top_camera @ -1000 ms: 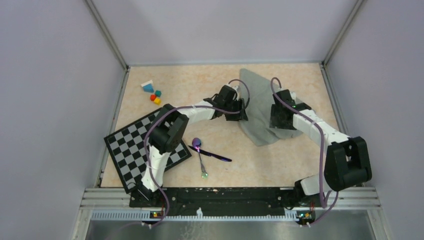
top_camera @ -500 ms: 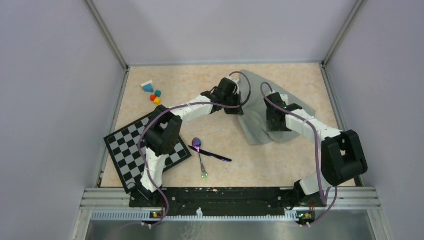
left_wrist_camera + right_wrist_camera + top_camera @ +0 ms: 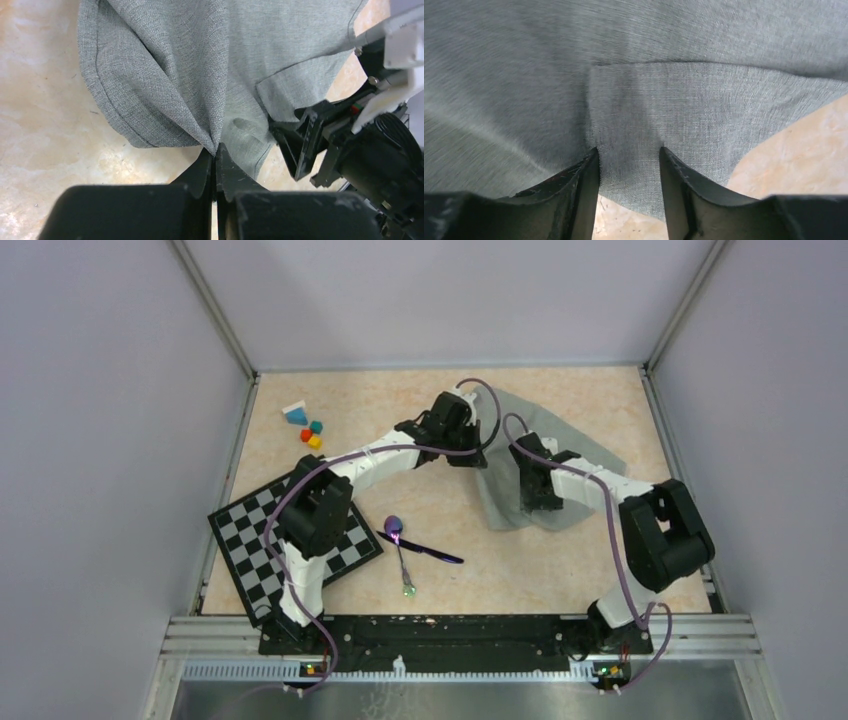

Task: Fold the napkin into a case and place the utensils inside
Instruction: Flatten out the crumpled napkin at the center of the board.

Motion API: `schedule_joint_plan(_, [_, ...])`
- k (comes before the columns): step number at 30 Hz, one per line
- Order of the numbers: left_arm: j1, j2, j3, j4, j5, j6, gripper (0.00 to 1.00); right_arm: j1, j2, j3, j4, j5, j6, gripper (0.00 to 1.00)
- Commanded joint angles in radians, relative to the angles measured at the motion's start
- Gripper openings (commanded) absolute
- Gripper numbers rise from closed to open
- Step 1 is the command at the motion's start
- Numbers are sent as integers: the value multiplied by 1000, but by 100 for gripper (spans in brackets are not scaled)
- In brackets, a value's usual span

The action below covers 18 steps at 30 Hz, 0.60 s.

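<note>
The grey-green napkin (image 3: pixel 565 445) lies rumpled at the back right of the table. My left gripper (image 3: pixel 478 458) is at its left edge, and in the left wrist view it (image 3: pixel 216 148) is shut on a pinched fold of the napkin (image 3: pixel 200 65). My right gripper (image 3: pixel 534 502) stands over the napkin's near part. Its fingers (image 3: pixel 594 160) are apart, astride a folded flap of the napkin (image 3: pixel 674 100), so the right gripper (image 3: pixel 629 150) is open. The utensils, a purple spoon (image 3: pixel 399 540) and a dark stick (image 3: pixel 430 552), lie crossed on the table in front of the left arm.
A black-and-white checkered board (image 3: pixel 262 540) lies at the near left, under the left arm's elbow. Small coloured blocks (image 3: pixel 306 426) sit at the far left. Walls close off the table at the left, back and right.
The left gripper has shut on the napkin's left edge and drawn back a little. The right gripper has moved left across the cloth. The napkin is now more rumpled and its right edge has shifted slightly left.
</note>
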Motion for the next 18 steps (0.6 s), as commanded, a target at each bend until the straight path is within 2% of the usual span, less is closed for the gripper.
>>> schedule_joint_plan(1, [17, -71, -15, -17, -10, 19, 0, -33, 36, 20, -48, 144, 104, 35])
schedule_joint_plan(3, [38, -91, -30, -25, -14, 21, 0, -71, -13, -23, -63, 164, 117, 19])
schedule_joint_plan(5, [62, -115, -51, -27, -17, 21, 0, -118, -114, -72, -61, 147, 119, 9])
schedule_joint_plan(11, [106, -159, -78, -53, -26, 52, 0, -248, -379, -187, -7, 52, 133, 7])
schedule_joint_plan(13, [113, -156, -69, -74, -19, 57, 0, -278, -430, -204, 7, 10, 161, 0])
schedule_joint_plan(16, [119, -158, -44, -108, -27, 72, 0, -318, -518, -245, 84, -102, 176, 0])
schedule_joint_plan(18, [120, -159, -3, -146, -49, 93, 0, -322, -571, -255, 103, -111, 184, 0])
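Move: The right hand's open fingers straddle the napkin's turned-over flap, its middle about 1 cm ahead, 1 cm right and 1 cm below. The knife lies some 23 cm left and 8 cm back of that hand, the spoon about 27 cm left and 9 cm back. From the left hand, already pinching the napkin's left part in the air, the flap is roughly 9 cm back, 10 cm right and 9 cm lower. Right fingers pinch the flap and pull it 9 cm right, rising; left, still gripping, draws about 7 cm left. ##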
